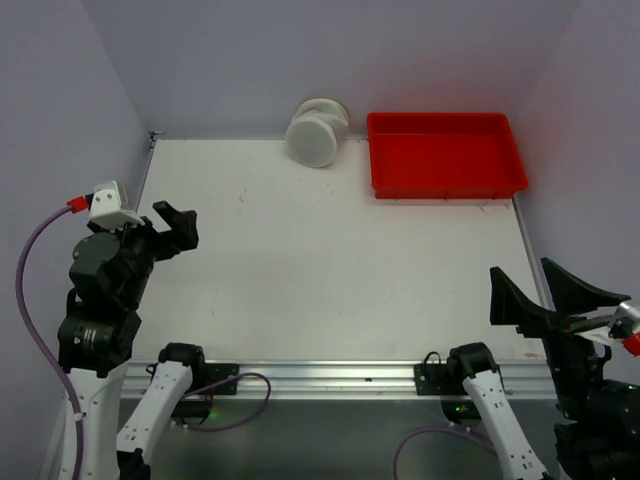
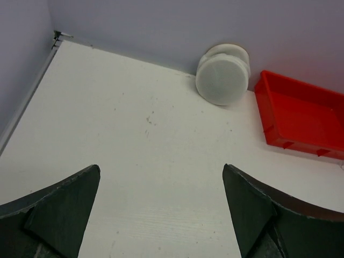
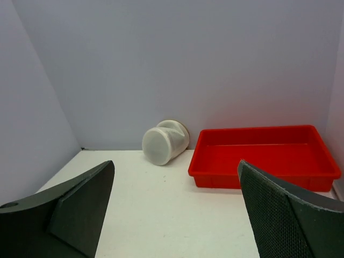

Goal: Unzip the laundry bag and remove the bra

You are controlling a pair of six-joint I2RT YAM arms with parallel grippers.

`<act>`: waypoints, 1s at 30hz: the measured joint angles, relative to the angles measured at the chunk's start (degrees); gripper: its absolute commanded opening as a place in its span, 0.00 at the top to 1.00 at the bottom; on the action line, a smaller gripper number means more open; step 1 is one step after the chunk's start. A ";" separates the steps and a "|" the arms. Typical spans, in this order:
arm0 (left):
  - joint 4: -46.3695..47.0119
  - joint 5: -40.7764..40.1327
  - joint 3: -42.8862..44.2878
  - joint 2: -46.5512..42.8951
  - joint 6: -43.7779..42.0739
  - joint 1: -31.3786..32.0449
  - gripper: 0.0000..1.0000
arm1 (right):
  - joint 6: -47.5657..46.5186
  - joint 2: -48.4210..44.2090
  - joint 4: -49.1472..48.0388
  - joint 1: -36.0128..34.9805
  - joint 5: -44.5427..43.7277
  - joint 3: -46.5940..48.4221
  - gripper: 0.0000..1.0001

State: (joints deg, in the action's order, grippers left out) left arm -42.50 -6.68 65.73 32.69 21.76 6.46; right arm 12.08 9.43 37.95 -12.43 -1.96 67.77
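Observation:
The laundry bag (image 1: 316, 132) is a small white mesh drum lying on its side at the table's far edge, against the back wall. One round flat face is turned toward the arms. It also shows in the left wrist view as the bag (image 2: 221, 78) and in the right wrist view as the bag (image 3: 164, 142). The bra is hidden. My left gripper (image 1: 178, 228) hovers over the table's left side, open and holding nothing, far from the bag. My right gripper (image 1: 525, 282) sits at the near right corner, open and holding nothing. Both wrist views show the gripper (image 2: 161, 172) and the gripper (image 3: 176, 164) with jaws spread wide over bare table.
A red rectangular plastic tray (image 1: 447, 188) stands at the back right, just right of the bag, with nothing in it. The tray also appears in the left wrist view (image 2: 301, 115) and the right wrist view (image 3: 258, 177). Walls close in the white table (image 1: 330, 260) on three sides.

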 measured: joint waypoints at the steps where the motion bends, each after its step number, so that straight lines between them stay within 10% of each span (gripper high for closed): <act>1: 0.02 0.35 -0.07 0.61 0.13 0.00 0.00 | 0.02 0.04 -0.04 0.00 0.02 -0.07 0.01; 15: 12.15 8.61 -3.87 22.75 4.76 1.40 0.00 | 3.50 1.84 -1.62 0.00 3.37 -9.55 0.01; 30: 29.44 -12.57 24.00 67.67 15.76 21.14 0.00 | 7.65 8.57 -5.03 -0.02 9.03 -16.17 0.01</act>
State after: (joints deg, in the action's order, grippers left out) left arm -13.06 -19.25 89.73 100.36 37.52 27.59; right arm 19.73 18.00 32.93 -12.45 7.07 51.59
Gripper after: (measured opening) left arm 0.997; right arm 0.986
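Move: The laundry bag lies against the far wall, some 40 cm ahead of the left hand, about 20 cm to its right and 28 cm lower. The red bin is about 30 cm to the right of the bag, its middle about 4 cm nearer the robot. From the right hand, the bag is about 52 cm ahead, 26 cm left and 37 cm below. Left hand, open, sweeps about 28 cm forward, rightward and down towards the laundry bag; right lowers and advances 10 cm. ##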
